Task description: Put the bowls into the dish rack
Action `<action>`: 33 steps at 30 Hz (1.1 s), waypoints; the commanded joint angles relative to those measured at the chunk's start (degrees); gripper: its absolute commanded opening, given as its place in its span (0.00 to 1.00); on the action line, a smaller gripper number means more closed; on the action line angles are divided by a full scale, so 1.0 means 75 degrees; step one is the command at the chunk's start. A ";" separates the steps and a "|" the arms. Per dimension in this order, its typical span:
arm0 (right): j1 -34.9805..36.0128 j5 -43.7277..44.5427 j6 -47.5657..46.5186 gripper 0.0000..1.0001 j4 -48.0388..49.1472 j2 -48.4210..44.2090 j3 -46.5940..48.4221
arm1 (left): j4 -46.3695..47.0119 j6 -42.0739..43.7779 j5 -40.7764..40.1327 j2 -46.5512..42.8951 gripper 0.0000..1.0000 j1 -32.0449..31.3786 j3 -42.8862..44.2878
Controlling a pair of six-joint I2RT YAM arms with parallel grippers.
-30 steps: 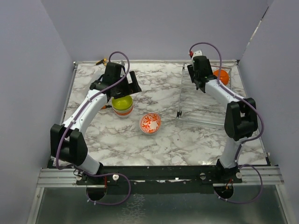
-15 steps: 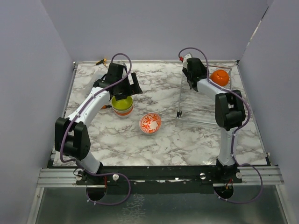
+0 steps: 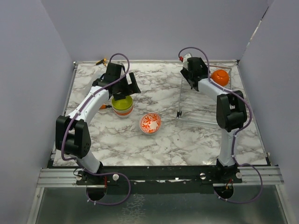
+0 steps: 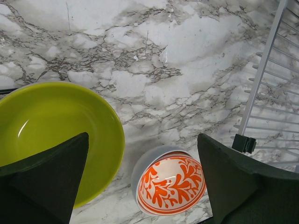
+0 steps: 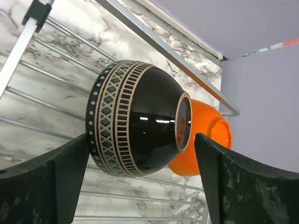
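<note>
A dark brown bowl (image 5: 135,126) with a patterned band lies on its side on the dish rack (image 5: 46,70), its foot against an orange bowl (image 5: 210,135). My right gripper (image 5: 142,136) straddles the dark bowl with its jaws open; the right finger stands clear of the bowl. From above, the right gripper (image 3: 194,77) is at the dish rack's (image 3: 180,100) far end beside the orange bowl (image 3: 220,77). My left gripper (image 3: 122,87) hangs open over a lime green bowl (image 3: 122,103) that tops a stack. A white bowl with an orange pattern (image 3: 150,123) sits alone on the table. In the left wrist view the left gripper (image 4: 142,137) holds nothing, with the lime bowl (image 4: 46,126) at left and the patterned bowl (image 4: 170,186) below.
The rack's wire edge (image 4: 268,70) runs down the right of the left wrist view. A small yellow and black object (image 3: 101,61) lies at the table's back left corner. Purple walls close in the table on three sides.
My right gripper's jaws have widened around the dark brown bowl, which now rests in the rack. The right arm shifted left at the rack's far end. The left arm shifted only slightly.
</note>
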 commanded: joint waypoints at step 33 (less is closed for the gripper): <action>-0.0244 -0.1399 0.7245 0.67 -0.3796 -0.0309 0.1467 | -0.0010 0.0035 0.0382 -0.0609 0.99 0.0086 -0.0447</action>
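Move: The right hand's fingers already stand open at the black bowl, whose middle is about 3 cm ahead, 1 cm to the right and 3 cm below the hand point. The orange bowl sits some 12 cm to the right of the black bowl and 3 cm farther out; the rack's left rail runs about 10 cm to the left of the black bowl, level with it and slightly lower. From the left hand, the black bowl is roughly 18 cm ahead, 40 cm right and 7 cm lower. Leaving the black bowl behind, the right hand backs off and shifts to its left by about 4 cm each while climbing some 5 cm clear, then begins to roll strongly, left side rising about 45 degrees, with a clockwise swing that turns the fingers more steeply down. From the top of that arc it sinks again by nearly as much and eases forward a little, towards the near-left side of the black bowl, as the empty fingers narrow from wide open to about two thirds. ##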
